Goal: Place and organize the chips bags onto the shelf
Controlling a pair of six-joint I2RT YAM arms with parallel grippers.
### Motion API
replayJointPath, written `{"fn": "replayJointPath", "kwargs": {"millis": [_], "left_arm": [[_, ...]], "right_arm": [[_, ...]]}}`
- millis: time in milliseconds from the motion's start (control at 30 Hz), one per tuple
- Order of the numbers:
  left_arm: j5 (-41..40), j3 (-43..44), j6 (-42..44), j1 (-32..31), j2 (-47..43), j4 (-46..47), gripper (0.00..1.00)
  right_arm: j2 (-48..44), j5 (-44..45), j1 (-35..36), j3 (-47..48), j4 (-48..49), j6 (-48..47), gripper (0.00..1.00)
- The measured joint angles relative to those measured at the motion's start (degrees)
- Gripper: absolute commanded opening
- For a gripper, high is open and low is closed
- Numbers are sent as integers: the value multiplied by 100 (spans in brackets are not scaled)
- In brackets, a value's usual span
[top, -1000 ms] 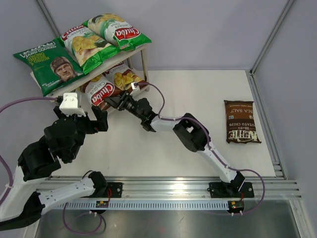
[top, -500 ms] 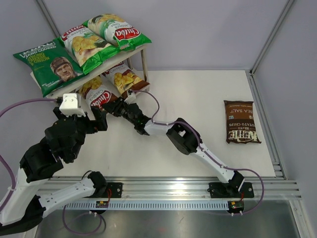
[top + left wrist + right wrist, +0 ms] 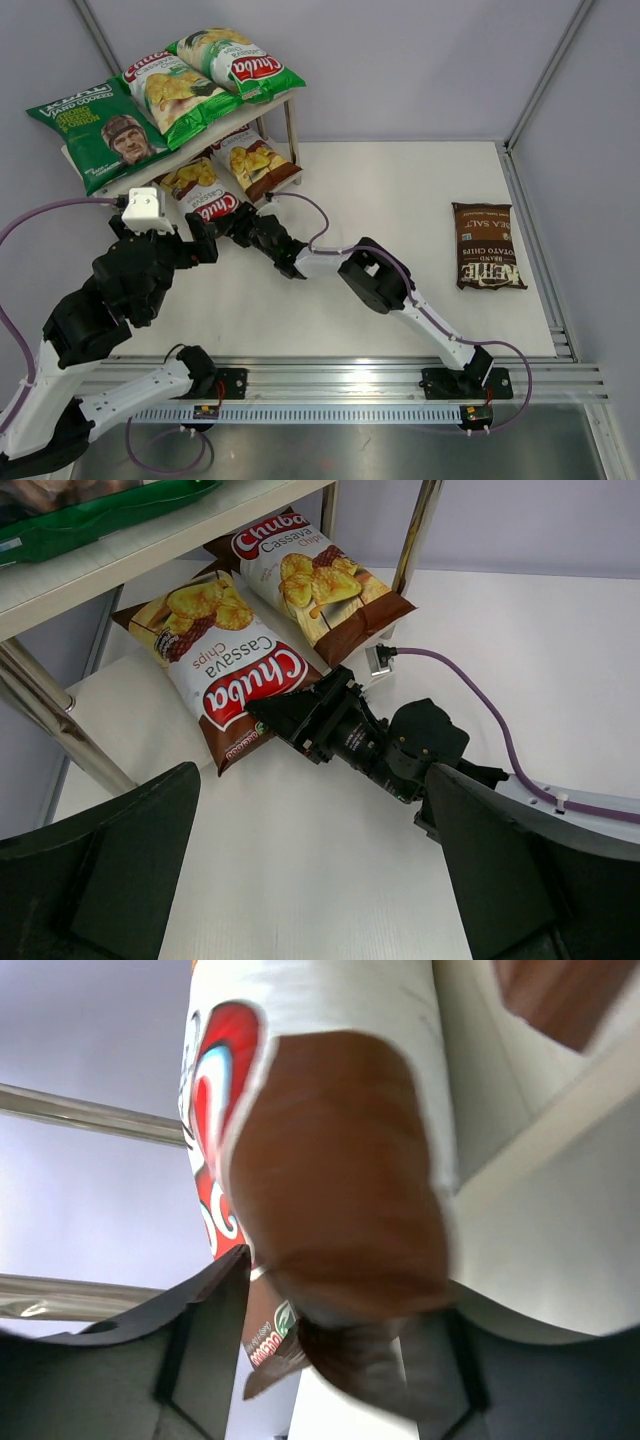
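The shelf [image 3: 292, 120] stands at the back left. Its top board carries a dark green chips bag [image 3: 100, 135] and two green-white Chuba bags [image 3: 170, 90] [image 3: 235, 60]. Two brown Chuba bags lie on the lower board [image 3: 110, 715]: one at the front [image 3: 200, 190] [image 3: 225, 670], one behind it [image 3: 255, 160] [image 3: 320, 580]. My right gripper [image 3: 237, 222] [image 3: 278, 710] [image 3: 345, 1305] is at the front bag's [image 3: 330, 1160] bottom end, jaws spread around the seam. My left gripper [image 3: 197, 245] [image 3: 315, 855] hangs wide open over the table, beside the right one. A dark brown Kettle bag [image 3: 488, 245] lies far right.
The shelf's metal legs [image 3: 418, 520] [image 3: 50, 730] stand close on either side of the brown bags. A purple cable [image 3: 480, 690] trails from the right wrist across the white table [image 3: 380, 190]. Grey walls enclose the back and sides.
The right gripper moved down at the front brown bag's bottom end, and its jaws have widened. The left arm shifted only slightly.
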Motion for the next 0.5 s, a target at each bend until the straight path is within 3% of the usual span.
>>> {"fn": "replayJointPath", "kwargs": {"millis": [233, 500], "left_arm": [[20, -22, 11, 57, 0, 35, 99], [59, -94, 15, 101, 0, 55, 99]], "right_arm": [[-339, 66, 0, -627, -66, 125, 59], [-505, 87, 0, -935, 186, 310, 34]]}}
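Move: The right fingers are part-open at the near end of the nearer Chuba bag, whose middle lies about 8 cm ahead and 7 cm to the left, roughly level. The other Chuba bag is some 15 cm ahead and 4 cm right; the front shelf post stands about 9 cm ahead and 17 cm right. From the left hand, the nearer bag lies roughly 28 cm ahead, 5 cm left and 25 cm below. The right hand eases about 2 cm right and slightly back, its fingers narrowing around the nearer bag's near end. ##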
